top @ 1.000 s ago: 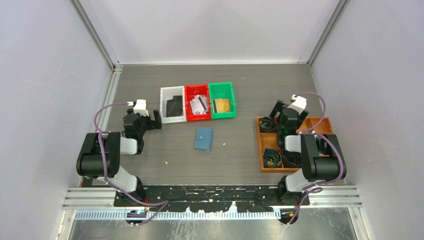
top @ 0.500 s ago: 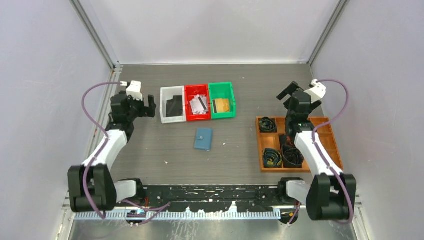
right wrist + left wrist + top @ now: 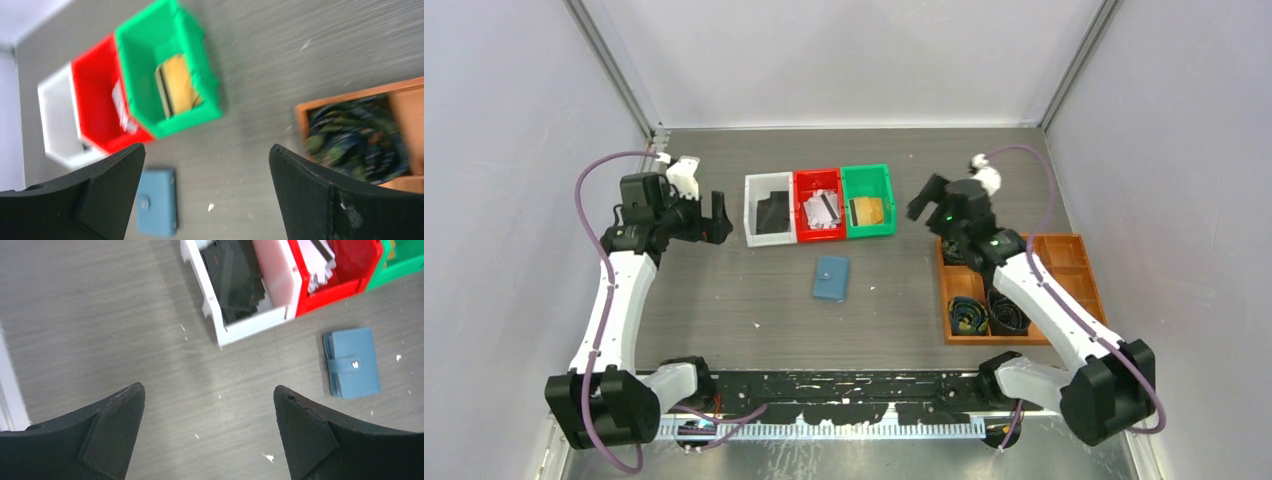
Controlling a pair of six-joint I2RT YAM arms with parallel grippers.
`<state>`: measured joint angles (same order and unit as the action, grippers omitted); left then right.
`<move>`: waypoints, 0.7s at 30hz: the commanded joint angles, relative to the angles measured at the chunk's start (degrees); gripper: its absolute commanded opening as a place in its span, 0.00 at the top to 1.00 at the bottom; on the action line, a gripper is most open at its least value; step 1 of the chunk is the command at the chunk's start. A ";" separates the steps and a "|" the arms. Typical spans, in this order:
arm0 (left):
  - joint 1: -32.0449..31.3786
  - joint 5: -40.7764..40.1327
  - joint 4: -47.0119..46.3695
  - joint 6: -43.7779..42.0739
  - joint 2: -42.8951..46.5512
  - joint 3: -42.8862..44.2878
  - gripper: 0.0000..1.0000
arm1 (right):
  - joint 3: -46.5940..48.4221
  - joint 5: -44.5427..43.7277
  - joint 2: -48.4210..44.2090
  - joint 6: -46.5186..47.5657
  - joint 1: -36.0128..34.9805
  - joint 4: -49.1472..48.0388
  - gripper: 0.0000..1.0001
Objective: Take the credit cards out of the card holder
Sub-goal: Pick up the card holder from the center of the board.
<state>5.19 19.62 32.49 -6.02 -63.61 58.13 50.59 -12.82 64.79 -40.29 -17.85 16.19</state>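
Note:
The card holder (image 3: 831, 279) is a small blue wallet lying shut with its snap tab fastened, in the middle of the table; it also shows in the left wrist view (image 3: 352, 362) and the right wrist view (image 3: 157, 209). No credit cards show in it while it is shut. Black cards (image 3: 773, 212), silver cards (image 3: 822, 209) and gold cards (image 3: 868, 211) lie in the three bins. My left gripper (image 3: 716, 217) (image 3: 209, 387) hovers open left of the white bin. My right gripper (image 3: 921, 201) (image 3: 207, 146) hovers open right of the green bin. Neither holds anything.
A white bin (image 3: 750, 206), a red bin (image 3: 798, 200) and a green bin (image 3: 889, 195) stand in a row behind the wallet. An orange divided tray (image 3: 1069, 252) with rolled-up dark cloth items sits at the right, under my right arm.
Both arms have unfolded from their low pose and reached forward. The left gripper rose to beside the white bin; the right gripper swung left from over the tray toward the green bin.

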 commanded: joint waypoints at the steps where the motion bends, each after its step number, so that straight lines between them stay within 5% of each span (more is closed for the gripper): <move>1: 0.76 3.99 9.77 -0.05 1.85 1.15 0.00 | 3.37 -6.02 2.38 0.20 -12.28 7.17 0.01; 11: 0.76 5.83 14.44 -0.20 6.53 -0.87 0.00 | 12.29 -8.80 24.60 -0.15 -34.44 6.44 0.00; 21: 0.74 8.64 16.86 -3.85 9.34 -1.34 0.00 | 22.15 -5.85 39.07 0.92 -37.23 6.82 0.00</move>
<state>5.65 26.65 48.77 -8.21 -55.79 56.40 68.27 -18.28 101.71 -39.33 -54.96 23.22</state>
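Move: The card holder lies flat on the board about 24 cm to my right hand's left, some 5 cm back and 19 cm below. From that hand the green tray is roughly 11 cm ahead and 16 cm left, and the red tray 10 cm ahead and 26 cm left, both about 18 cm down. From my left hand the card holder is around 25 cm to the right, 2 cm back and 20 cm below. I sweep my open right hand about 23 cm left to the card holder, sinking some 13 cm and drawing back 8 cm on the way, easing off at the end while still above the leather. The wrist swings about 30 degrees counter-clockwise and tips the fingers further down. My empty left hand draws back about 7 cm, its fingers also open. ##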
